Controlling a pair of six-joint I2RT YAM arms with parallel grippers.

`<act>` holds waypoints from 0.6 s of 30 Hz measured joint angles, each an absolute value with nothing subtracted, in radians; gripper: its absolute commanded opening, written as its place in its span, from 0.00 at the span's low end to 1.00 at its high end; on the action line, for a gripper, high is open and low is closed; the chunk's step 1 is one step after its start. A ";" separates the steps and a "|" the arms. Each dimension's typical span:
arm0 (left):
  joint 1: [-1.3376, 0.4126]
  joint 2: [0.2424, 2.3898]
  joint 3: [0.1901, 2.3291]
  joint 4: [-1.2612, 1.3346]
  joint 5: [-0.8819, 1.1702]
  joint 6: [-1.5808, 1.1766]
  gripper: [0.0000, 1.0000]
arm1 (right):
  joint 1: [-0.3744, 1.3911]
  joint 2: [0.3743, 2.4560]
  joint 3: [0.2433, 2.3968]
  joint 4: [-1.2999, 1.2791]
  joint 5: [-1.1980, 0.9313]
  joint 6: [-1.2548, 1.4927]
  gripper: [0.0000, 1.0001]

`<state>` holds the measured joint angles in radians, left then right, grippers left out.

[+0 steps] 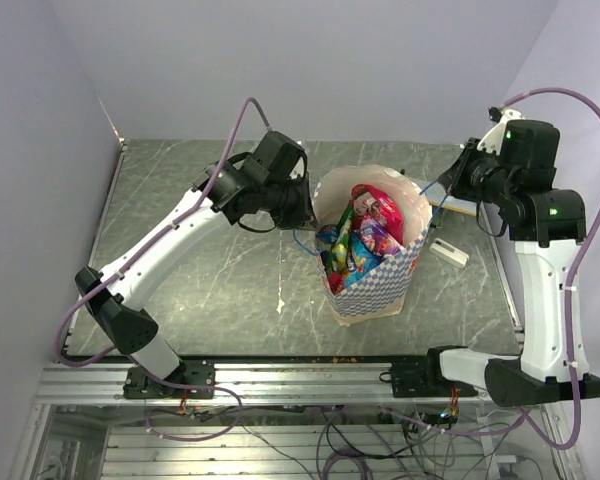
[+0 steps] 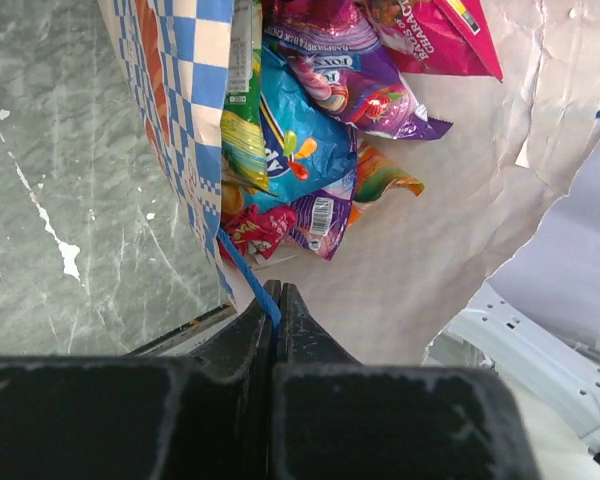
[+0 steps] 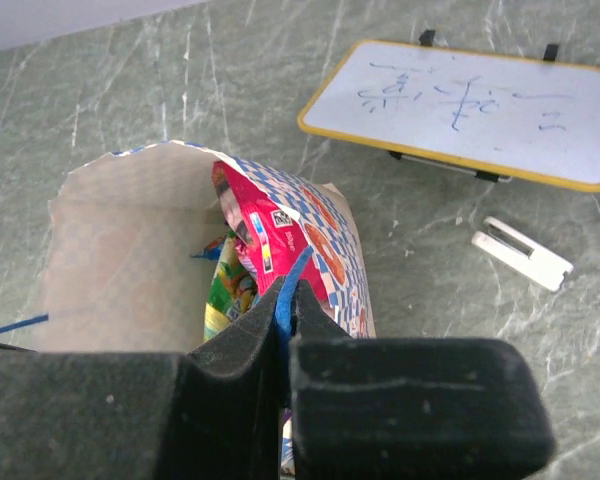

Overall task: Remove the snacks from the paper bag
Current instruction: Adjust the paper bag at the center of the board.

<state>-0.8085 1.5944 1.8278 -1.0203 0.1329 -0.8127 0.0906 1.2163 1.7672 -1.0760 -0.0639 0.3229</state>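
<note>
The paper bag (image 1: 378,288), cream inside and blue-and-white checkered outside, stands open at mid-table. Snacks (image 1: 363,235) fill it: a red packet (image 3: 252,232), a blue packet (image 2: 292,150), a purple one (image 2: 348,68), a green one (image 2: 242,85) and an orange one (image 2: 382,176). My left gripper (image 2: 277,296) is at the bag's left rim, shut on a thin blue cord handle (image 2: 248,268). At the right rim my right gripper (image 3: 289,288) is shut on the other blue cord handle (image 3: 298,264). In the top view the left gripper (image 1: 308,220) and right gripper (image 1: 441,189) flank the bag's mouth.
A yellow-framed whiteboard (image 3: 462,103) lies on the table beyond the bag, partly under the right arm in the top view. A small white block (image 1: 448,252) lies right of the bag. Pale lavender walls close in the table at the back and both sides.
</note>
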 measured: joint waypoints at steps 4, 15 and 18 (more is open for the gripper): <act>-0.808 1.595 1.825 -1.007 0.149 -0.789 0.10 | 0.091 1.240 1.817 -1.081 -0.102 0.305 0.00; -0.757 1.502 1.802 -1.074 0.089 -0.704 0.77 | 0.090 1.223 1.753 -1.005 -0.375 0.294 0.00; -0.746 1.498 1.889 -1.130 0.052 -0.677 0.91 | 0.090 1.198 1.717 -0.964 -0.424 0.305 0.00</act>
<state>-0.7464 1.4979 1.8893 -1.1297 0.0521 -0.6769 0.0898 1.1980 1.7168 -0.9638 -0.4240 0.3054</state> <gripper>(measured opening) 0.807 0.006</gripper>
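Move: The left hand, shut on one blue handle, has the paper bag's middle about 14 cm to its right, 3 cm back and 17 cm below; the snacks inside lie about there too. From the right hand, shut on the other handle, the bag is some 11 cm left, 9 cm back and 24 cm down. Nearby on the table, 36 cm below that hand, the whiteboard lies about 15 cm ahead and 6 cm right, the white eraser 10 cm right and 2 cm ahead. The left fingers let go of their blue handle: after a brief hold they spread wide while that hand draws about 5 cm left, then also rises, the handle loop slack between them. The right hand keeps its pinch and carries the other handle some 6 cm left, barely rising, turning counter-clockwise by about 20 degrees. ##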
